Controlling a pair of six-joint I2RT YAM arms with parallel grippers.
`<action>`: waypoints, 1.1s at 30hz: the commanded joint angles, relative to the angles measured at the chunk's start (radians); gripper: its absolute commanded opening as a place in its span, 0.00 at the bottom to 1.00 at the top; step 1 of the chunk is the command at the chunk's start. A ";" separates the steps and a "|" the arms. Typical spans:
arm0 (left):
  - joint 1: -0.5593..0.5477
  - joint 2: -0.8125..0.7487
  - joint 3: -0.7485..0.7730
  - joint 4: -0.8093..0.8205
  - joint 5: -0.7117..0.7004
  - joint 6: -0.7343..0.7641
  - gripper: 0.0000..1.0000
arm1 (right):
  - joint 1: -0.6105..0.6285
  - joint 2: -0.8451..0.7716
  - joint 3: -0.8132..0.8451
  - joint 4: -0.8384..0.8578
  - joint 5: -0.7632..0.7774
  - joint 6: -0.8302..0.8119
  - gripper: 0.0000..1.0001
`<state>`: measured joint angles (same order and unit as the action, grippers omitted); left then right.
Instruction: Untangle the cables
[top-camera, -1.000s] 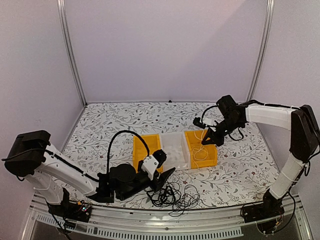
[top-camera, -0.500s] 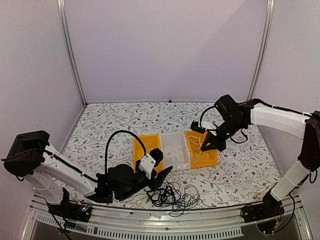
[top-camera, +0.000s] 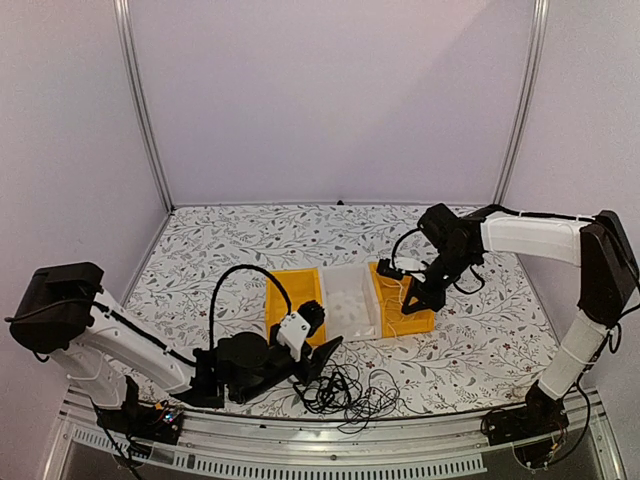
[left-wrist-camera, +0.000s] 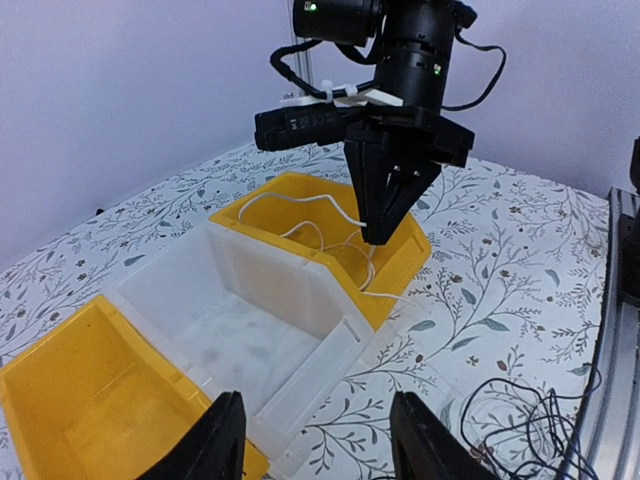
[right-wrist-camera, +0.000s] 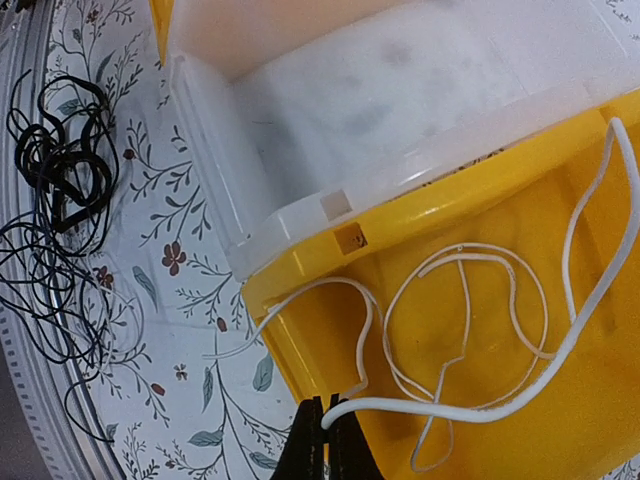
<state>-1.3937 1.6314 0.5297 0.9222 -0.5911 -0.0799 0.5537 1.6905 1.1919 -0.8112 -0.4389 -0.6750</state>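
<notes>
A tangle of thin black cables (top-camera: 345, 388) lies on the patterned table near the front edge, also seen in the right wrist view (right-wrist-camera: 60, 200) and the left wrist view (left-wrist-camera: 535, 400). A pale white cable (right-wrist-camera: 470, 330) loops inside the right yellow bin (top-camera: 415, 328), one strand hanging over its wall onto the table. My right gripper (right-wrist-camera: 327, 425) is shut on that white cable's end, low over the bin (left-wrist-camera: 400, 270). My left gripper (left-wrist-camera: 318, 410) stands open and empty just in front of the bins, left of the black tangle.
Three bins sit side by side: a left yellow bin (top-camera: 280, 300), a translucent white bin (top-camera: 350, 325) and the right yellow one. The table's metal front rail (top-camera: 330, 440) runs just in front of the tangle. Thick black hoses loop off both arms.
My right gripper has come down and toward the front with the white cable, which now lies lower in the right yellow bin. The left gripper has shifted only slightly.
</notes>
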 joint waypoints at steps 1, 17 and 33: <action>0.003 -0.022 -0.025 0.009 -0.018 -0.025 0.49 | -0.014 0.026 0.028 0.039 0.050 0.023 0.00; 0.003 0.033 0.009 0.012 -0.002 -0.013 0.49 | -0.028 0.093 0.054 0.106 0.137 0.060 0.00; 0.003 0.014 0.019 -0.029 -0.015 -0.012 0.49 | -0.020 -0.084 0.074 0.054 0.188 0.081 0.47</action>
<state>-1.3937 1.6566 0.5282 0.9169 -0.5926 -0.0975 0.5301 1.6897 1.2209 -0.7269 -0.2733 -0.6044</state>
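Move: The right hand, still shut on a white cable, hangs over the near edge of the right yellow box, whose middle is about 6 cm ahead, 1 cm left and 6 cm below. The white box is some 11 cm left and 6 cm ahead; the black tangle lies about 12 cm left and 13 cm back. From the idle left hand, the right yellow box lies roughly 17 cm ahead, 15 cm right and 11 cm below. Forward over the right yellow box by about 4.5 cm, the right hand carries the pinched white cable in from the near edge, sinking some 2 cm mostly as the reach ends. There it stops, spreads its fingers to nearly half open to let go of the cable, then lifts about 3 cm clear. ##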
